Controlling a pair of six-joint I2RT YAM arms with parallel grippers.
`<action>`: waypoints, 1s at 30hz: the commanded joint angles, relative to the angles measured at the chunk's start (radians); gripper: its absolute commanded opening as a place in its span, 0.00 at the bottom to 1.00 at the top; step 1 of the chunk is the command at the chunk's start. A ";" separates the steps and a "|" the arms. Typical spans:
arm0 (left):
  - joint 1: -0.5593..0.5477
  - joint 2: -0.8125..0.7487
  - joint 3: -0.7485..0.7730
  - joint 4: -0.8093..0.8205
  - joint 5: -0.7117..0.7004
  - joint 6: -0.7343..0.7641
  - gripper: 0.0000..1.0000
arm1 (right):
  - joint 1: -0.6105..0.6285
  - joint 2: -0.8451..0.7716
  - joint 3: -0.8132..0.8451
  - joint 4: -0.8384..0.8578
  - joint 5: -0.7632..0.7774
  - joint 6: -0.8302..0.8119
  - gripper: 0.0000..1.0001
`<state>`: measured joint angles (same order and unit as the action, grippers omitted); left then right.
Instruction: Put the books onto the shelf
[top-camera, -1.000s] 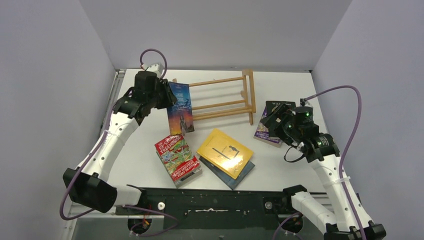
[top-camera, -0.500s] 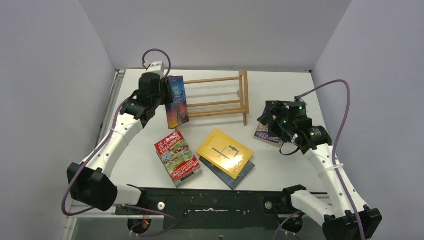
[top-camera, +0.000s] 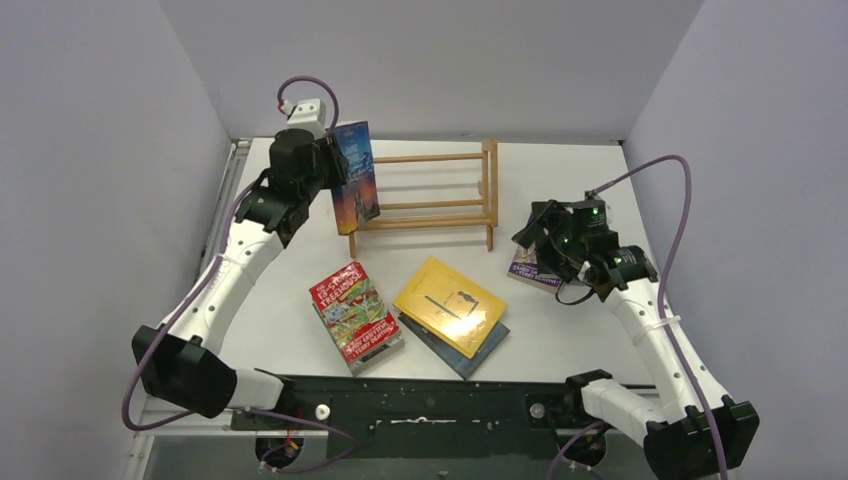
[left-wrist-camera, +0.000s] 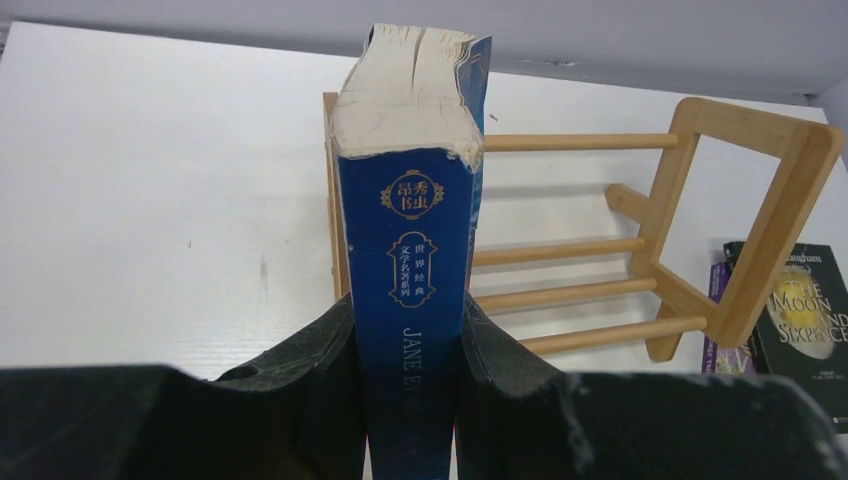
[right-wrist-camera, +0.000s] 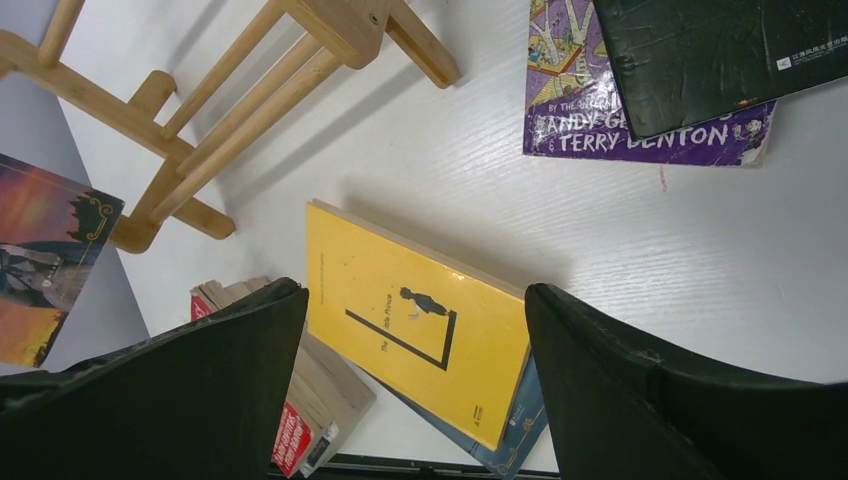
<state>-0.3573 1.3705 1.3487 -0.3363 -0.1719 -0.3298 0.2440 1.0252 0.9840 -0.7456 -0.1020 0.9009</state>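
My left gripper (top-camera: 335, 175) is shut on a blue book (top-camera: 358, 178), holding it upright by the spine over the left end of the wooden shelf (top-camera: 435, 205). In the left wrist view the blue book (left-wrist-camera: 410, 230) stands between my left gripper's (left-wrist-camera: 408, 340) jaws, with the shelf (left-wrist-camera: 600, 250) behind it. My right gripper (top-camera: 535, 238) hangs open above a purple book (top-camera: 528, 272). A yellow book (top-camera: 450, 303) lies on a dark blue one (top-camera: 482, 350), with a red-green book (top-camera: 355, 318) to their left. The right gripper (right-wrist-camera: 412, 295) is empty, with the yellow book (right-wrist-camera: 420, 330) lying below it.
A black book (left-wrist-camera: 805, 310) lies on the purple book (right-wrist-camera: 640, 135) just right of the shelf's right end frame (left-wrist-camera: 770, 200). White walls close in the table at the back and sides. The arm bases and a black rail (top-camera: 430, 400) run along the near edge.
The left arm has raised the blue book and carried it back over the shelf's left end. The shelf has turned slightly. The right gripper has shifted a little left, still open.
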 joint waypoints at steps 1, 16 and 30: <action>0.003 -0.028 0.087 0.250 0.006 0.049 0.00 | 0.005 0.015 0.016 0.068 0.001 0.001 0.82; 0.047 0.196 0.114 0.384 0.006 0.099 0.00 | 0.004 0.042 0.022 0.062 0.006 -0.016 0.82; 0.049 0.234 0.051 0.431 -0.004 0.137 0.09 | 0.005 0.075 0.027 0.067 0.011 -0.031 0.82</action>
<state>-0.3141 1.6321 1.3602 -0.1097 -0.1608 -0.2390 0.2440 1.0920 0.9840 -0.7261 -0.1085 0.8928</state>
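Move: At the far left of the table, the left hand holds Jane Eyre upright by its spine. The shelf's left end, where the book is going, lies about 9 cm ahead, in line sideways and roughly 15 cm below. Some 24 cm below the hand, the red book lies about 17 cm back and 1 cm right, the yellow book 14 cm back and 21 cm right. From the right hand, that shelf end is about 24 cm ahead, 35 cm left and 5 cm below. Rising barely a centimetre first, the left hand carries Jane Eyre forward and down into the shelf's left end, sinking about 6 cm below where it began. It then stops sinking and eases on forward, some 7 cm in all, the book now against the shelf. The wrist stays nearly steady and the fingers keep their grip on the spine. ##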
